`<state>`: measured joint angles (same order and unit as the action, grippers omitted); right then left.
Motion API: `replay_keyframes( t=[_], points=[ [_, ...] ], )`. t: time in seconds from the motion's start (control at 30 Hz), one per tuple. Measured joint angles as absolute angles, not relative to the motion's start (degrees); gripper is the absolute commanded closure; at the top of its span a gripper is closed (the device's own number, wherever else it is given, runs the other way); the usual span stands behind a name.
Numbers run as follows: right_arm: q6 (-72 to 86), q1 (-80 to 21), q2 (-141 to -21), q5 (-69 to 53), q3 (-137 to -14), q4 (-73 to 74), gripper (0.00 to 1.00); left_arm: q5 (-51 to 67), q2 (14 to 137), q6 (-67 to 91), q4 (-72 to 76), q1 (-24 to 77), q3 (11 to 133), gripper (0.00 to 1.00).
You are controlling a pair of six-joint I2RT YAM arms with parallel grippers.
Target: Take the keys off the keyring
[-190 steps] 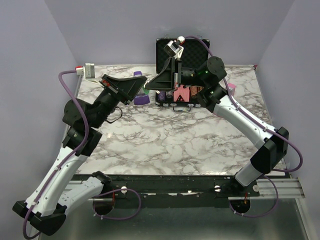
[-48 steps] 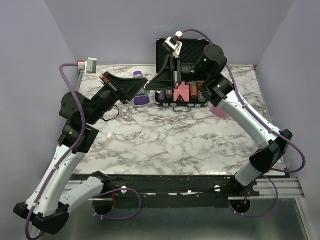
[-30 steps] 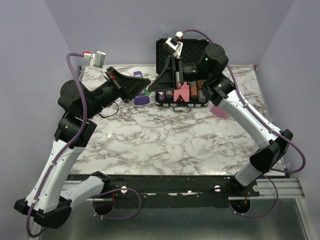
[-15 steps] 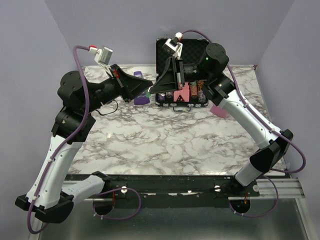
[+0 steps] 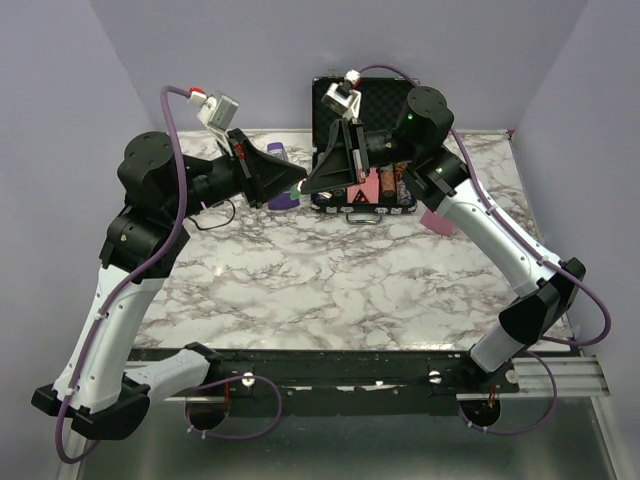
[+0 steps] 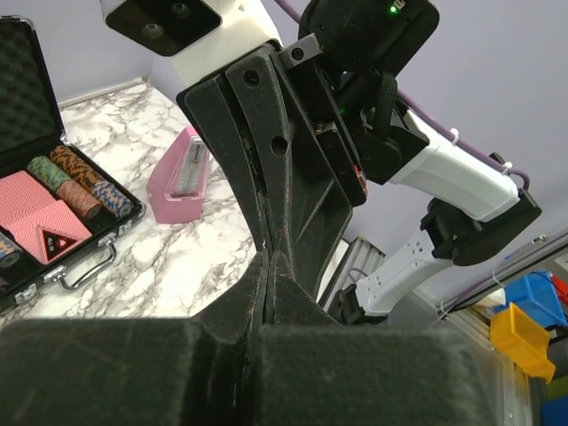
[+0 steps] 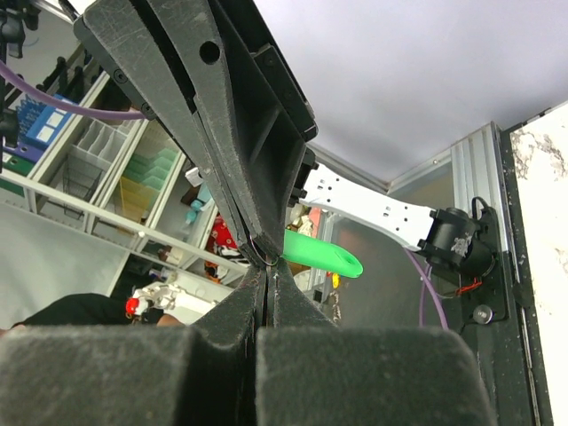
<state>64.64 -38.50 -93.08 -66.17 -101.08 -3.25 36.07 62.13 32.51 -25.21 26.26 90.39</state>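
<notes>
My two grippers meet tip to tip in the air over the back of the table, left gripper (image 5: 297, 186) and right gripper (image 5: 306, 187), both shut. The keyring's bright green tag (image 7: 324, 253) sticks out sideways where the tips meet, and it also shows as a green speck (image 5: 297, 187) from above. Its thin metal ring (image 7: 263, 249) loops between the left gripper's fingers (image 7: 232, 133) and my right gripper (image 7: 266, 272). In the left wrist view my left gripper (image 6: 269, 259) presses against the right gripper's fingers (image 6: 286, 151). The keys are hidden between the pads.
An open black poker-chip case (image 5: 362, 197) (image 6: 62, 232) stands at the back of the marble table (image 5: 330, 280). A pink metronome-shaped object (image 6: 180, 177) (image 5: 440, 222) lies right of it. Purple objects (image 5: 283, 201) sit under the left gripper.
The left arm has turned its gripper nearly in place. The left gripper opened and shut again, and both grippers are now shut and tip to tip on the keyring; the right arm barely moved.
</notes>
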Motion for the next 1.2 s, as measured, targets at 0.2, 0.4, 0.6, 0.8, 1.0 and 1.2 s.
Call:
replay_keyframes(
  t=[0.2, 0.4, 0.6, 0.8, 1.0, 1.2],
  points=[
    [64.42, -38.5, -93.38, -66.87, -101.08, -2.66, 0.99, 36.51, 62.46, 31.22, -26.44, 26.26, 90.76, 0.99],
    [64.42, -38.5, -93.38, -67.0, -101.08, -2.33, 0.99, 36.49, 62.7, 31.14, -27.35, 26.26, 91.33, 0.82],
    [64.4, -38.68, -93.38, -67.05, -101.08, -2.22, 0.99, 34.37, 63.37, 31.53, -28.88, 26.24, 92.23, 0.55],
    [64.42, -38.54, -93.36, -67.0, -101.08, -2.33, 0.99, 31.55, 63.53, 33.23, -29.78, 25.63, 92.23, 0.28],
    [64.42, -38.74, -93.34, -66.92, -101.08, -3.18, 0.99, 28.73, 63.05, 34.94, -30.26, 25.1, 91.96, 0.06],
    [63.96, -39.44, -93.41, -65.01, -101.08, -3.2, 0.99, 26.72, 60.47, 38.59, -28.16, 24.93, 89.01, 0.01]
  ],
)
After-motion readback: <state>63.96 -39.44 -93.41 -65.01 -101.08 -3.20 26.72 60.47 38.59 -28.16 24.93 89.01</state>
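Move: Both hands are shut and meet tip to tip at the keyring. From the left hand the green key lies about 1 cm ahead, level sideways and some 2 cm below; from the right hand also about 1 cm ahead, level sideways and 2 cm below. Far off on the table, roughly 40 cm below the left hand, the purple stand is about 32 cm ahead and 7 cm left, the chip case about 32 cm ahead and 12 cm right. The left hand settles slightly downward, then opens its fingers from shut to fully wide, letting go of the keyring while it eases about 2 cm forward and 2 cm left, turning some 10 degrees counter-clockwise, so that its spread fingers end on either side of the keyring and green key. The right hand stays almost in place, pointing left with its fingers still shut on the keyring. ##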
